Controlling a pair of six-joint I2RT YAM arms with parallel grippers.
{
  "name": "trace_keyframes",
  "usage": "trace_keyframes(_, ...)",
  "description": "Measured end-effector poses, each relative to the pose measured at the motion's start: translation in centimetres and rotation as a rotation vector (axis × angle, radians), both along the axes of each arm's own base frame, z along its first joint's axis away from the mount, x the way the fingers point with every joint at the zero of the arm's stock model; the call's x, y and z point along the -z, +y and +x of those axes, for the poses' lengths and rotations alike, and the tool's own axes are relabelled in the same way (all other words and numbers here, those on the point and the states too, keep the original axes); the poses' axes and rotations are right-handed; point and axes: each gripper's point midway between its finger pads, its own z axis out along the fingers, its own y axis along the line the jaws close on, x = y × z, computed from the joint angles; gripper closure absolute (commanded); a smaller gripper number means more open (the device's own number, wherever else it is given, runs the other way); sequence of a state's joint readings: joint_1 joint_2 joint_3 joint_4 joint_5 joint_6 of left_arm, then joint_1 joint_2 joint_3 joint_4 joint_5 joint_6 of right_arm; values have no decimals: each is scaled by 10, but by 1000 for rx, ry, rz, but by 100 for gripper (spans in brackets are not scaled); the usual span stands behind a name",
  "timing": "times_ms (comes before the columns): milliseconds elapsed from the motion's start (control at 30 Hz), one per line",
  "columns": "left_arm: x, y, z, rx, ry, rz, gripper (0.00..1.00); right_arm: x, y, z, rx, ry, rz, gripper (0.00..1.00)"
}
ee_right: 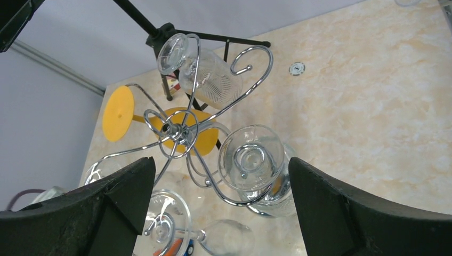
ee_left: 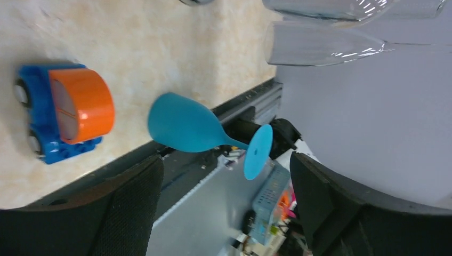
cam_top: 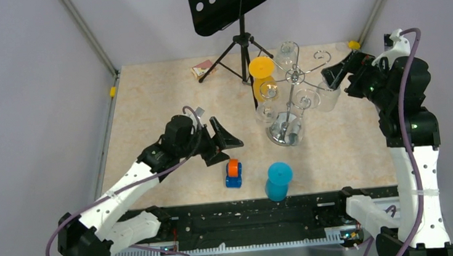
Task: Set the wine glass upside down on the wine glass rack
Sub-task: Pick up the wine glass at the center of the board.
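Note:
A blue wine glass [cam_top: 278, 181] stands rim-down on the table near the front edge. In the left wrist view its bowl [ee_left: 181, 125] and round foot [ee_left: 258, 152] lie ahead of my fingers. My left gripper [cam_top: 229, 151] is open and empty, to the glass's left and apart from it. The chrome wine glass rack [cam_top: 292, 77] stands at mid-right on its domed base [cam_top: 285, 130], with a yellow glass [cam_top: 261, 69] and several clear glasses hanging upside down. My right gripper [cam_top: 332, 79] is open beside the rack's right side, looking down on the hooks [ee_right: 178, 130] and a clear glass [ee_right: 250, 157].
A blue toy car with a rounded orange top sits left of the blue glass. A black tripod music stand [cam_top: 242, 40] rises behind the rack. A small box [cam_top: 202, 68] lies at the back. The black rail [cam_top: 244, 216] runs along the front edge.

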State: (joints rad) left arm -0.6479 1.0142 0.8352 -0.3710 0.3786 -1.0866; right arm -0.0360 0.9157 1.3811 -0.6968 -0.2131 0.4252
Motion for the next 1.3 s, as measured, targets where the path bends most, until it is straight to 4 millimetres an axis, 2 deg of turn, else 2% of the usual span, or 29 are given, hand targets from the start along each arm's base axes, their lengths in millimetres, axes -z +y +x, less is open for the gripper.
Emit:
trace_keyframes(233,15,-42,-18,115,197,-133,10,1,10,-6,-53,9,19,5)
trace_keyframes(367,22,-66,-40,218,253,-149,12,1,13,-7,-74,13,25,5)
trace_keyframes(500,20,-82,-57,295,277,-179,17,1,16,-8,-87,14,28,5)
trace_keyframes(633,18,-97,-65,347,306,-226,28,2,17,-9,-96,15,30,5)
trace_keyframes(867,38,-116,-75,402,410,-233,45,4,18,-10,-102,25,31,5)
trace_keyframes(1000,39,-121,-77,420,437,-252,62,4,18,-10,-102,25,29,5)
trace_keyframes(1167,35,-124,-78,433,440,-274,90,4,18,-10,-102,25,28,5)
trace_keyframes(1300,32,-126,-78,440,438,-286,100,4,18,-10,-104,26,29,5)
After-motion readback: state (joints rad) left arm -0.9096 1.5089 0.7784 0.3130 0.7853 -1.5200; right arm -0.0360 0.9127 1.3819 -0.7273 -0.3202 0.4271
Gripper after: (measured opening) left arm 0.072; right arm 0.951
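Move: The blue wine glass stands foot-up about 14 cm to the left hand's right, 9 cm back and, at its middle, some 12 cm below. The toy car is low on the board, nearly under the left hand: about 2 cm back, 2 cm left and 19 cm down. The wine glass rack stands roughly 15 cm ahead and 20 cm right of the left hand. From the right hand, the blue wine glass lies some 21 cm back, 18 cm left and 29 cm down. The left hand sweeps about 13 cm to the right and 8 cm back, sinking only some 3 cm, towards the raised foot of the blue wine glass, while the wrist turns about 40 degrees, largely clockwise, so that fingers pointing forward, right and down come to point almost straight right. The fingers stay wide for the first half, then close nearly shut as the hand slows, and their tips pinch the edge of the glass's flat foot. ##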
